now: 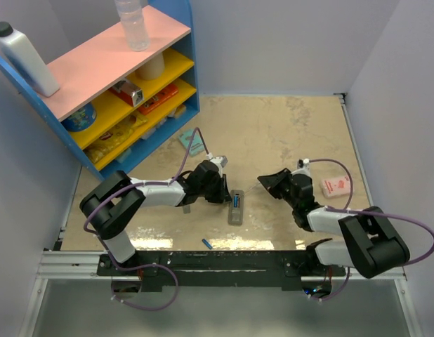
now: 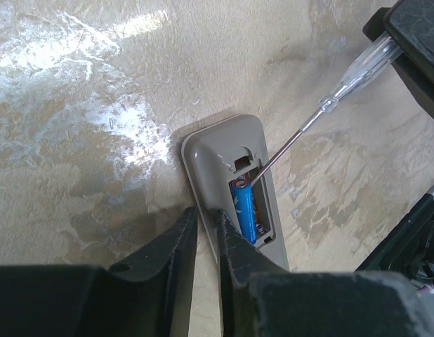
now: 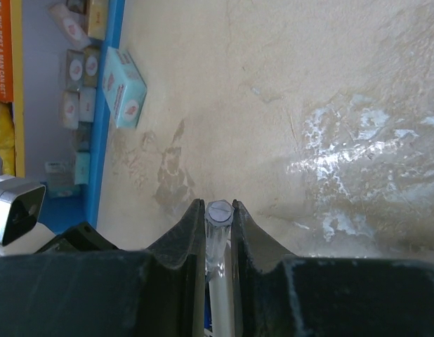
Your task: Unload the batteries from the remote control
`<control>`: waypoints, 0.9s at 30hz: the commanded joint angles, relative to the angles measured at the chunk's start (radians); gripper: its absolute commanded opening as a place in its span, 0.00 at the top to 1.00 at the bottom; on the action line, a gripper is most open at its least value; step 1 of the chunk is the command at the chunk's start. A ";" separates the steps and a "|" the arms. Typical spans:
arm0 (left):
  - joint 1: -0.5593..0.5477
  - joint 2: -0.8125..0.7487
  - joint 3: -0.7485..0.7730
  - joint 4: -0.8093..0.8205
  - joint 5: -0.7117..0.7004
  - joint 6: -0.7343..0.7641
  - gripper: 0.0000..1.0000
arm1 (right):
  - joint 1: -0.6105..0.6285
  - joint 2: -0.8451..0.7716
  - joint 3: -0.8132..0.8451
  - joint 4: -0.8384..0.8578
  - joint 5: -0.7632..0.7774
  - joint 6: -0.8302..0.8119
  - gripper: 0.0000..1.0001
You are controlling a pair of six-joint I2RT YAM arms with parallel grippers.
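The grey remote control [image 1: 235, 207] [image 2: 220, 151] lies back-up near the table's middle with its compartment uncovered. One blue battery [image 2: 245, 210] [image 1: 237, 201] sits inside it. Another blue battery [image 1: 207, 243] lies loose on the table near the front edge. My left gripper [image 1: 222, 196] [image 2: 206, 210] stands at the remote's left long edge, its jaws narrow, with that edge between the tips. My right gripper [image 1: 265, 182] [image 3: 219, 203] is shut on a clear-handled screwdriver [image 3: 220, 214] [image 2: 357, 67]. Its thin shaft [image 2: 287, 144] slants down into the compartment, and its tip is at the battery's far end.
A blue shelf unit [image 1: 189, 63] with packets, a clear bottle [image 1: 133, 24] and a white bottle [image 1: 24, 56] stands at the back left. A teal box [image 1: 192, 142] [image 3: 126, 88] lies in front of it. A pink packet [image 1: 335, 187] lies at the right, close to my right arm.
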 commanded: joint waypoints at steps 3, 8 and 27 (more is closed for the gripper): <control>-0.017 0.050 0.004 -0.045 -0.013 0.023 0.78 | -0.021 0.111 0.016 -0.035 -0.056 -0.132 1.00; -0.017 0.052 0.003 -0.047 -0.015 0.021 0.78 | -0.021 0.157 0.040 0.003 -0.105 -0.147 1.00; -0.023 0.036 -0.008 -0.044 -0.028 0.010 0.77 | -0.100 0.347 0.163 0.017 -0.302 -0.270 1.00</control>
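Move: The blue battery still in the remote's bay lies about 10 cm left of the right hand, 4 cm back and 5 cm below, with the screwdriver tip at its far end. The remote's middle is roughly 10 cm left and 6 cm back; the loose battery lies some 20 cm left and 19 cm back on the table. From the left hand at the remote's left edge, the battery in the bay is about 3 cm right, 1 cm ahead and 1 cm below. Prying at the battery, the screwdriver-holding right hand goes forward-left, then down some 4 cm, turning 15 degrees counter-clockwise. ##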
